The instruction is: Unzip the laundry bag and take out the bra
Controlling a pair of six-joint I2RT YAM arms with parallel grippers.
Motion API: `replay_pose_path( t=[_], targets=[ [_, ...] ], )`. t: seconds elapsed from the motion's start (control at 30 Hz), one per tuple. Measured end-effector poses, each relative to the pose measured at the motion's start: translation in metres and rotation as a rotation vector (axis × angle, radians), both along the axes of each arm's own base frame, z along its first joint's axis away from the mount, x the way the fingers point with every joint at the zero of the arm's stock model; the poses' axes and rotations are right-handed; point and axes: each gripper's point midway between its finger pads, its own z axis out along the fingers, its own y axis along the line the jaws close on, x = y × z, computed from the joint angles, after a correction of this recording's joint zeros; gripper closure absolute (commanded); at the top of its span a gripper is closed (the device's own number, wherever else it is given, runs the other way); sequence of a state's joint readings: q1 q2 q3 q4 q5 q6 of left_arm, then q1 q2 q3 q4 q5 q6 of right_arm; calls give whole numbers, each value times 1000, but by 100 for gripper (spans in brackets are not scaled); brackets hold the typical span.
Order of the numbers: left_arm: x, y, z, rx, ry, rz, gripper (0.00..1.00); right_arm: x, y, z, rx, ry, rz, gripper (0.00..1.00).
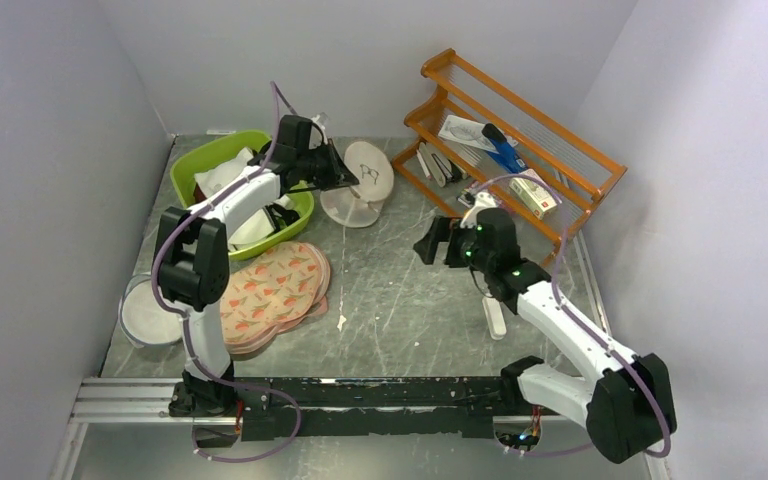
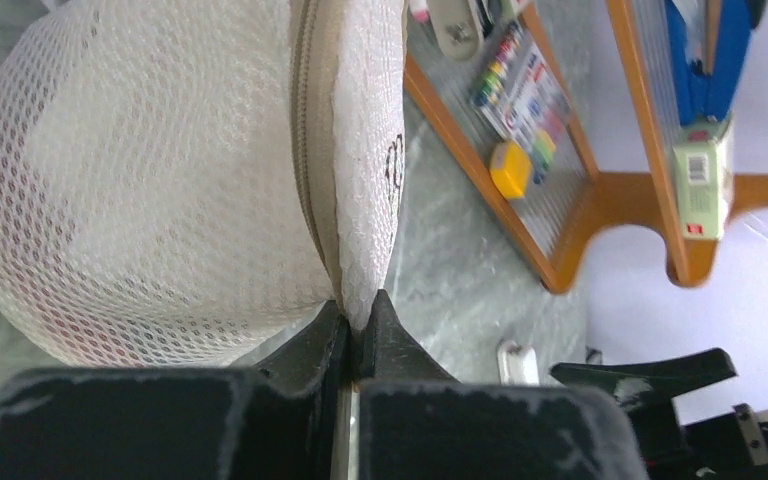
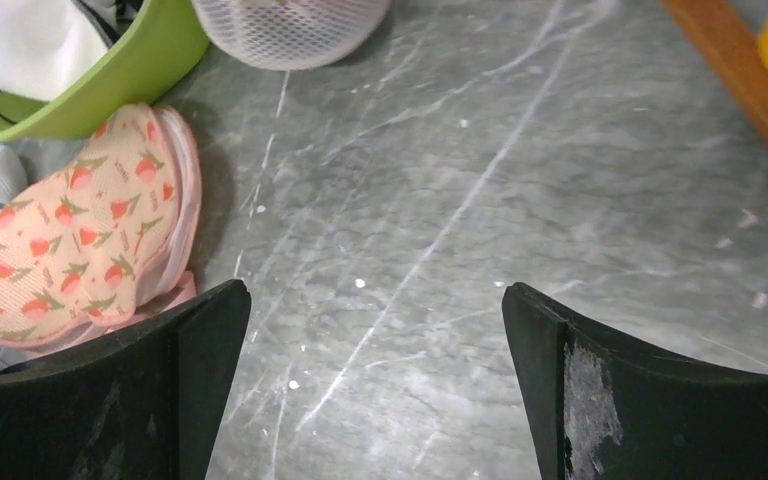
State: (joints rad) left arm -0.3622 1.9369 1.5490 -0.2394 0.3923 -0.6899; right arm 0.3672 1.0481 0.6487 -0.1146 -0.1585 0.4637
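The laundry bag stands tipped on its edge at the back of the table, its drawn face turned toward the rack. In the left wrist view its white mesh fills the left half, and the beige zipper runs down the rim. My left gripper is shut on the mesh fold just beside the zipper's lower end. A faint reddish tint shows through the mesh; the bra itself is hidden. My right gripper hangs open over bare table, right of the bag.
A green basin with white garments sits behind the left arm. Peach fruit-printed pads and a plain white round bag lie at the left. A wooden rack stands at the back right, and a white stick lies near the right arm.
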Motion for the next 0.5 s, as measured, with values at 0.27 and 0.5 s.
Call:
replay_pose_path(
  t=[0.27,0.5],
  targets=[
    [-37,-11,-7,-103,77,-87,93,2,60,0,-8,-30,117,22],
    [-53,-26,-3,-252,138,-140,93,15,71,-20,-24,-49,119,40]
  ],
)
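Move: The left hand already pinches the closed laundry bag by its zip-side rim; the bag's middle sits about 4 cm ahead, 3 cm right and 5 cm below that hand, and the green tub some 22 cm to its left, 4 cm farther out and 11 cm lower. From the empty, wide-open right gripper the bag lies roughly 16 cm ahead, 14 cm left and 4 cm down, and the wooden rack about 22 cm ahead, 14 cm right and 5 cm down. The right hand sweeps about 7 cm left towards the near side of the held bag, then eases a little forward and down as its fingers begin to close from wide open to about two-thirds, still without visible contact. Meanwhile the left hand keeps its pinch on the rim and draws the bag some 5 cm back and about half as far right towards the right gripper, its wrist rolling so that its left side sinks roughly 15 degrees. ##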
